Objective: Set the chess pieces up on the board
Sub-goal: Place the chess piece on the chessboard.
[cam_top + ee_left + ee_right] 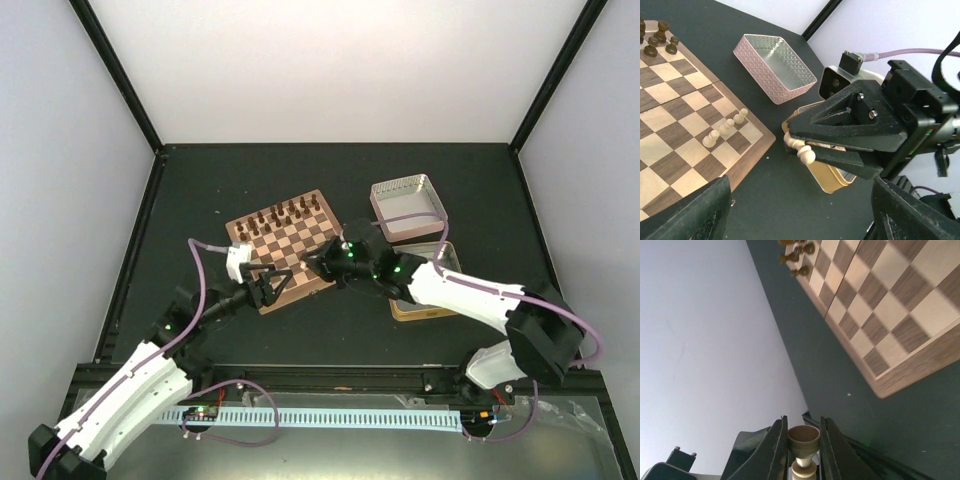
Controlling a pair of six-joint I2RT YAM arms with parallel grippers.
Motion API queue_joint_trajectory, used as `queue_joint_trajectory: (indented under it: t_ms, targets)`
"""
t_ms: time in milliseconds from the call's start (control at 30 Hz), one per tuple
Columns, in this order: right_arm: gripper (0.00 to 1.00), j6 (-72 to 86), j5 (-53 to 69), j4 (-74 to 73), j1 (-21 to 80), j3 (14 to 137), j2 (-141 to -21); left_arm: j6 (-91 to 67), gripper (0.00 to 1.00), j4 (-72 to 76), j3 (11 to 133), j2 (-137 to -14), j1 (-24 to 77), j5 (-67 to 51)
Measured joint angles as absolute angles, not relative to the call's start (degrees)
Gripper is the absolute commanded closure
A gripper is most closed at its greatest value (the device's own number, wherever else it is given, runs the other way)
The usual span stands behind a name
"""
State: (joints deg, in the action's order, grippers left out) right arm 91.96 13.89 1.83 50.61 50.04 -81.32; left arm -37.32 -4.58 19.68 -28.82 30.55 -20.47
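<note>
The board (283,246) lies mid-table, with dark brown pieces (284,215) in rows along its far side. In the left wrist view three pale chess pieces (724,128) stand in a row near the board's (670,125) corner. My right gripper (323,266) hovers just off that corner, shut on another pale chess piece (804,446); its rounded head (807,156) sticks out past the black fingers (850,135). My left gripper (279,284) sits over the board's near edge, facing the right one. Its fingers (695,212) are spread wide with nothing between them.
A gold rectangular tin (432,296) lies right of the board, partly under the right arm. A pinkish-silver open box (407,207) sits behind it. Black frame posts and pale walls close in the table on three sides.
</note>
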Motion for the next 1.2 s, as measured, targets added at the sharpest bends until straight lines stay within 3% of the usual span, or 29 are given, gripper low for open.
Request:
queue_joint_trajectory:
  t_ms: [200,500,700,867,1067,1200]
  targets:
    - [0.88,97.8,16.7,4.9,53.2,53.6,-86.6,-35.2,0.3,-2.5,19.7,-33.3,32.0,-18.2]
    - [0.88,101.9,20.5,8.0,53.8,55.6,-91.5,-32.9,0.56,-1.6,18.8,-34.9,32.5,-15.8]
    - [0.88,103.1,21.9,9.0,53.6,55.9,-93.7,-32.5,0.65,-1.3,17.5,-35.0,32.6,-14.1]
    - [0.88,104.0,22.3,9.9,53.3,55.9,-93.9,-31.9,0.66,-0.3,17.5,-36.3,32.7,-12.5]
    - [0.88,104.4,22.5,10.9,53.0,55.9,-94.7,-31.6,0.83,0.0,17.5,-37.1,32.7,-11.0]
    - [0.88,104.3,22.3,11.1,52.8,55.9,-94.8,-31.2,0.89,-0.1,17.5,-37.3,32.8,-10.1]
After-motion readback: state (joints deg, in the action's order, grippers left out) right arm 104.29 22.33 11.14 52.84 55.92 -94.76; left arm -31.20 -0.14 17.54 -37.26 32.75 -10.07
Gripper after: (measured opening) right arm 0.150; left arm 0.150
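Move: The chess piece, still pinched in my right fingers, is about 3 cm ahead of my open left hand, 6 cm to its right and 2 cm lower. So my left gripper waits some 3 cm back from the right hand, 6 cm left and 2 cm up. The chessboard's middle lies 15 cm ahead of my left hand, 3 cm right, 19 cm down; the three white pieces 14 cm ahead, 12 right, 17 down. I bring my two hands together above the board's near edge for a handover. My right hand keeps its grip and carries the chess piece about 6 cm left and slightly down, tilting some 15 degrees, then nearly stops; my left hand sinks about 4 cm while easing forward, and its wide-open fingers close around the head end of the piece, beside the right fingertips. ##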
